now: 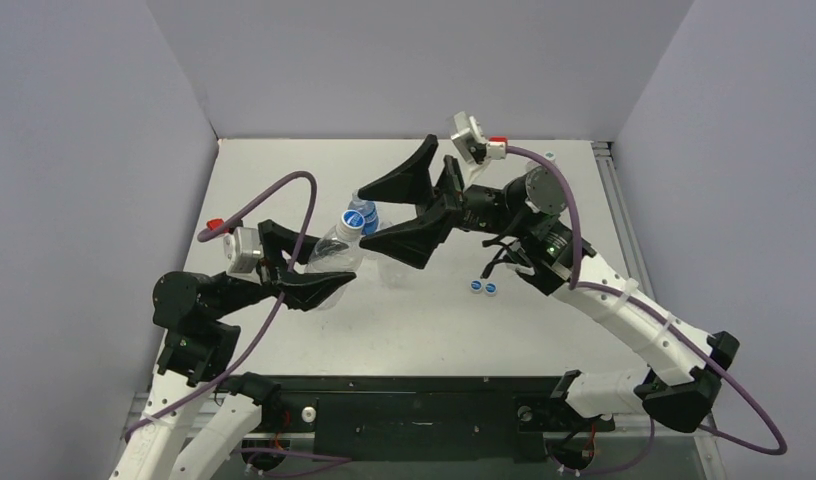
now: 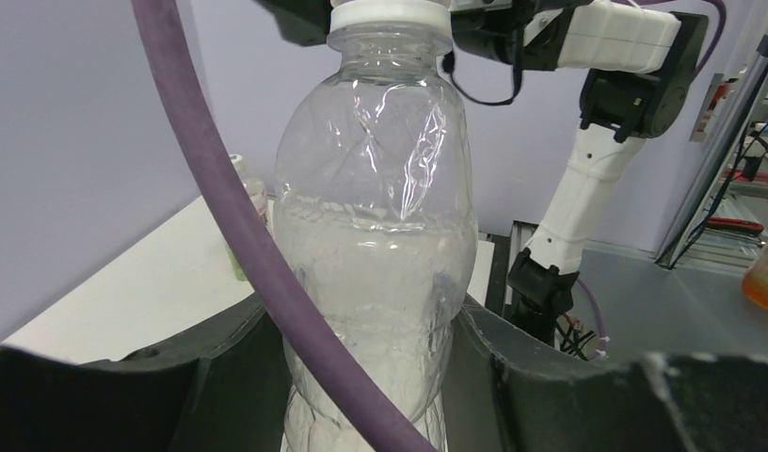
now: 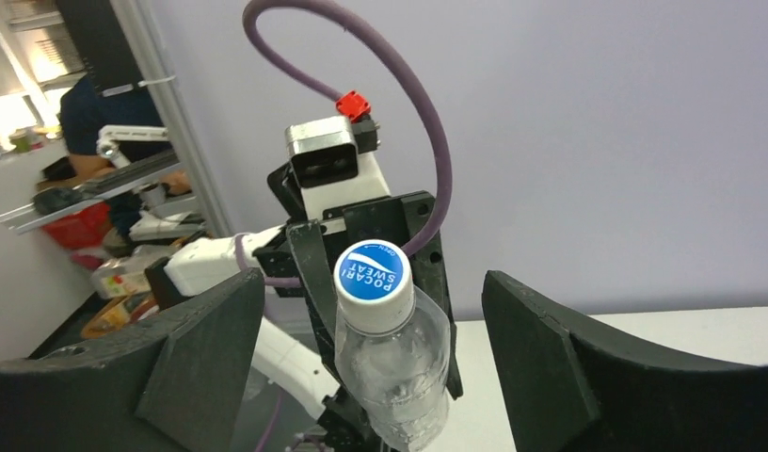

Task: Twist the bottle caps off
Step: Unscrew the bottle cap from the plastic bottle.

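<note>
My left gripper (image 2: pixel 366 377) is shut on the body of a clear plastic bottle (image 2: pixel 376 245) and holds it tilted above the table (image 1: pixel 314 262). The bottle's cap (image 3: pixel 373 273), white with a blue printed top, sits on the neck. My right gripper (image 3: pixel 371 294) is open, one finger on each side of that cap and neither touching it. In the top view the cap (image 1: pixel 354 221) lies between the spread right fingers (image 1: pixel 414 240). Two loose blue caps (image 1: pixel 483 288) lie on the table to the right.
Another clear bottle (image 1: pixel 396 268) stands on the white table (image 1: pixel 284 170) under the right gripper's near finger. Something blue (image 1: pixel 368 209) shows just behind the held cap. A green-labelled bottle (image 2: pixel 241 221) stands by the far wall. Grey walls enclose three sides.
</note>
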Controlling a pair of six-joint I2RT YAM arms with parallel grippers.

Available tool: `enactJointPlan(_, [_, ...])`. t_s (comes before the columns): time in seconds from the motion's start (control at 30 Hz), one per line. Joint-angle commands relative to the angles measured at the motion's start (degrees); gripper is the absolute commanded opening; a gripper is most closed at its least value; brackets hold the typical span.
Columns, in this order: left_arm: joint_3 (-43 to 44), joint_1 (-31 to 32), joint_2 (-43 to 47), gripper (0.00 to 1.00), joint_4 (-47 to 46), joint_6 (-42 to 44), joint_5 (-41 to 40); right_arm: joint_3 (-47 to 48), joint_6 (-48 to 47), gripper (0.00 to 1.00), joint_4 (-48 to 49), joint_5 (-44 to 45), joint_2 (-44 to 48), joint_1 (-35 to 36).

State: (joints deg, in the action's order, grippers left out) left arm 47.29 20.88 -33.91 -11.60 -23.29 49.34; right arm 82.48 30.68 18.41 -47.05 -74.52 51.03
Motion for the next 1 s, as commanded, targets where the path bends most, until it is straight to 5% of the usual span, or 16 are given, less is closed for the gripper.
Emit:
enactJointPlan(0.0, [0.6, -0.36, 0.6, 0.04, 0.29, 4.98, -7.79, 2.22, -5.73, 0.81, -6.95, 9.99, 5.48, -0.05])
enactJointPlan(0.17, [-0.96, -0.32, 0.17, 0.04, 1.32, 12.44, -19.33, 8.86, -9.9, 0.83, -16.33, 23.48, 3.13, 4.99])
enactJointPlan(0.3, [-0.89, -0.32, -0.83, 0.04, 2.22, 16.0, -26.44, 13.24, -13.26, 0.67, -24.57, 48.97, 0.04, 11.53])
enactJointPlan(0.43, [-0.69, -0.24, -1.61, 0.03, 2.92, 18.47, -32.06, 17.27, -16.49, 0.63, -30.13, 62.16, -3.98, 16.48])
enactJointPlan(0.67, [-1.18, -0.23, -1.61, 0.02, 4.04, 19.99, -33.76, 18.01, -17.06, 0.65, -27.51, 67.37, -6.92, 18.98])
enactJointPlan(0.97, [-2.39, -0.23, -1.11, 0.02, 4.34, 20.89, -34.51, 15.34, -15.78, 0.54, -21.07, 65.77, -6.74, 19.11])
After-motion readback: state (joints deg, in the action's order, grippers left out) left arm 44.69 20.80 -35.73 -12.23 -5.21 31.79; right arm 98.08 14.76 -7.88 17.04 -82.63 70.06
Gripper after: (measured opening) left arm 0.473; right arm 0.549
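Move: The white, blue-topped cap on the bottle in my left hand is about 3 cm to the left of my open right hand, level with it in height and reach. Counted from the right hand, the standing clear bottle is some 14 cm ahead and 1 cm left, the blue-label bottle about 22 cm ahead and 5 cm left, both some 40 cm below. From my left hand, the cap is about 9 cm above and 4 cm right. With the fingers wide, I lift my right hand about 5 cm, backing slightly right off the cap, then swing it forward, left and down around the cap while it turns some 45 degrees clockwise; its fingers draw part-way in without pinching. My left hand keeps its grip and carries the bottle about 7 cm forward and slightly left, turning it some 20 degrees counter-clockwise and tipping its top back. ##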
